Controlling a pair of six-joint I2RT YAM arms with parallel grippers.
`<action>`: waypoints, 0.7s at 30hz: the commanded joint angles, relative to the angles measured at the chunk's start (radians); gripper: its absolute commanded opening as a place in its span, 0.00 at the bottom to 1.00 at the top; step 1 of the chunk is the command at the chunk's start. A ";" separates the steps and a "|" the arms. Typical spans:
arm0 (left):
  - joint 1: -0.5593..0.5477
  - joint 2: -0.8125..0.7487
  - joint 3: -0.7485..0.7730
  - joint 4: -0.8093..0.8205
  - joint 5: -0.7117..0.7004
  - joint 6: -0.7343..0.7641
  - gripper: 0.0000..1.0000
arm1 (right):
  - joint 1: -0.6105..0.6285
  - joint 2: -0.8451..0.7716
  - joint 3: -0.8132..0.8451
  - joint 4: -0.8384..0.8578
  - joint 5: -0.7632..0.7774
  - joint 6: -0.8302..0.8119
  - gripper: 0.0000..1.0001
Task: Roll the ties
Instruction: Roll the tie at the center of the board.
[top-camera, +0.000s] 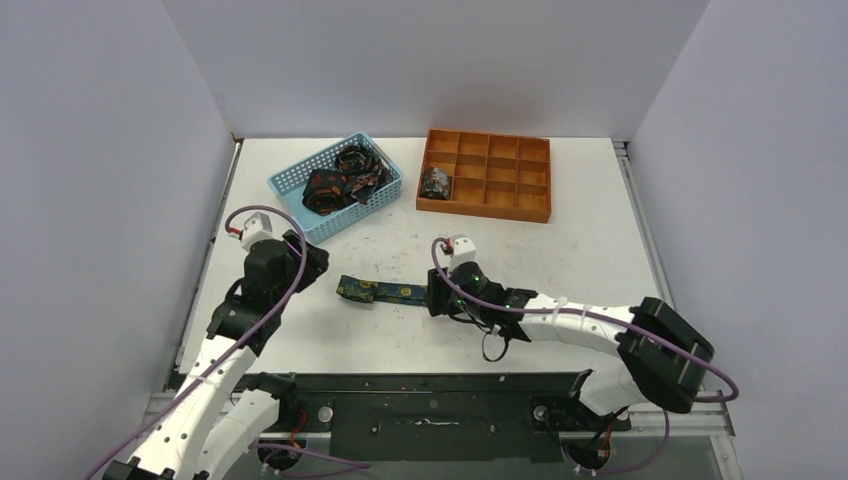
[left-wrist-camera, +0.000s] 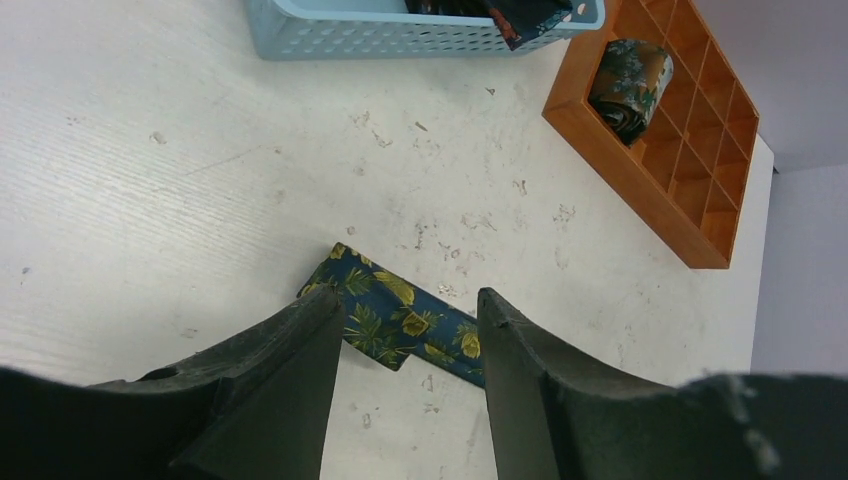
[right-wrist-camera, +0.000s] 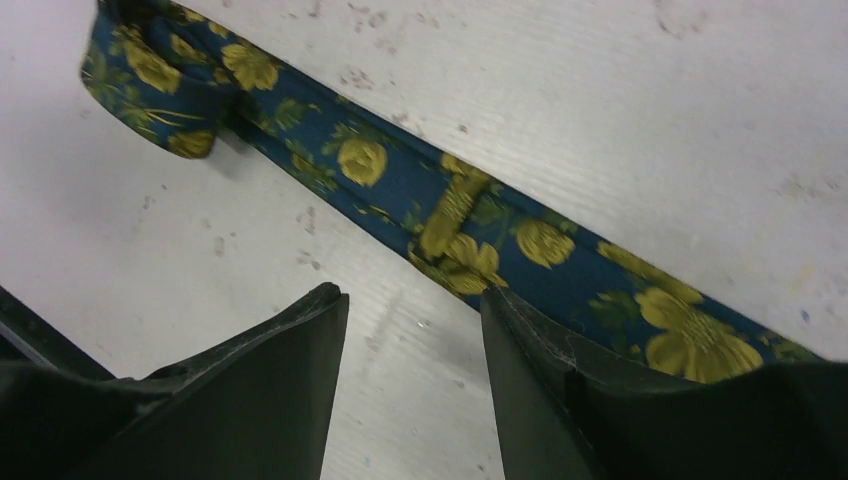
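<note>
One tie (top-camera: 385, 291), dark blue with yellow-green flowers, lies flat as a strip on the white table between my two grippers. Its left end (right-wrist-camera: 150, 70) is folded over on itself. My left gripper (top-camera: 318, 262) hovers just left of that end, open, with nothing between its fingers (left-wrist-camera: 300, 340); the tie (left-wrist-camera: 400, 320) shows beyond the tips. My right gripper (top-camera: 432, 297) is open at the strip's right part, its right finger (right-wrist-camera: 530, 340) over the edge of the tie (right-wrist-camera: 400, 180), bare table between the jaws. A rolled tie (top-camera: 436, 182) sits in a tray compartment.
A light-blue mesh basket (top-camera: 290, 180) at the back left holds several more loose ties (top-camera: 335, 185). The orange compartment tray (top-camera: 485, 208) stands at the back centre-right. White walls close in the table on three sides.
</note>
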 joint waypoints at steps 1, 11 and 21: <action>0.016 -0.068 -0.043 0.023 0.003 0.014 0.50 | -0.001 -0.182 -0.126 -0.003 0.127 0.075 0.52; 0.029 -0.087 -0.106 0.039 0.053 0.004 0.50 | -0.054 -0.317 -0.318 -0.104 0.232 0.238 0.53; 0.037 -0.079 -0.149 0.061 0.120 -0.005 0.50 | -0.226 -0.299 -0.401 -0.077 0.191 0.335 0.54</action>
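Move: The tie's far-right tail, where the right hand is heading, lies about 24 cm to its right, 1 cm ahead and 8 cm below. The tie's label loop is about 3 cm straight ahead of that hand, and the folded start of the roll some 16 cm left and 4 cm ahead, both on the table. The wooden organizer sits roughly 31 cm ahead and 15 cm right. From the left hand, the tail is about 45 cm right, 3 cm back and 18 cm below. Heading along the tie towards its right-hand tail, the empty right hand sweeps about 13 cm to the right just on the near side of the strip, mostly sinking later on, some 6 cm in all. It turns clockwise by roughly 25 degrees, its fingers staying half open close to the cloth; contact can't be made out. The left hand, also open, sinks about 4.5 cm and draws back 2 cm. ##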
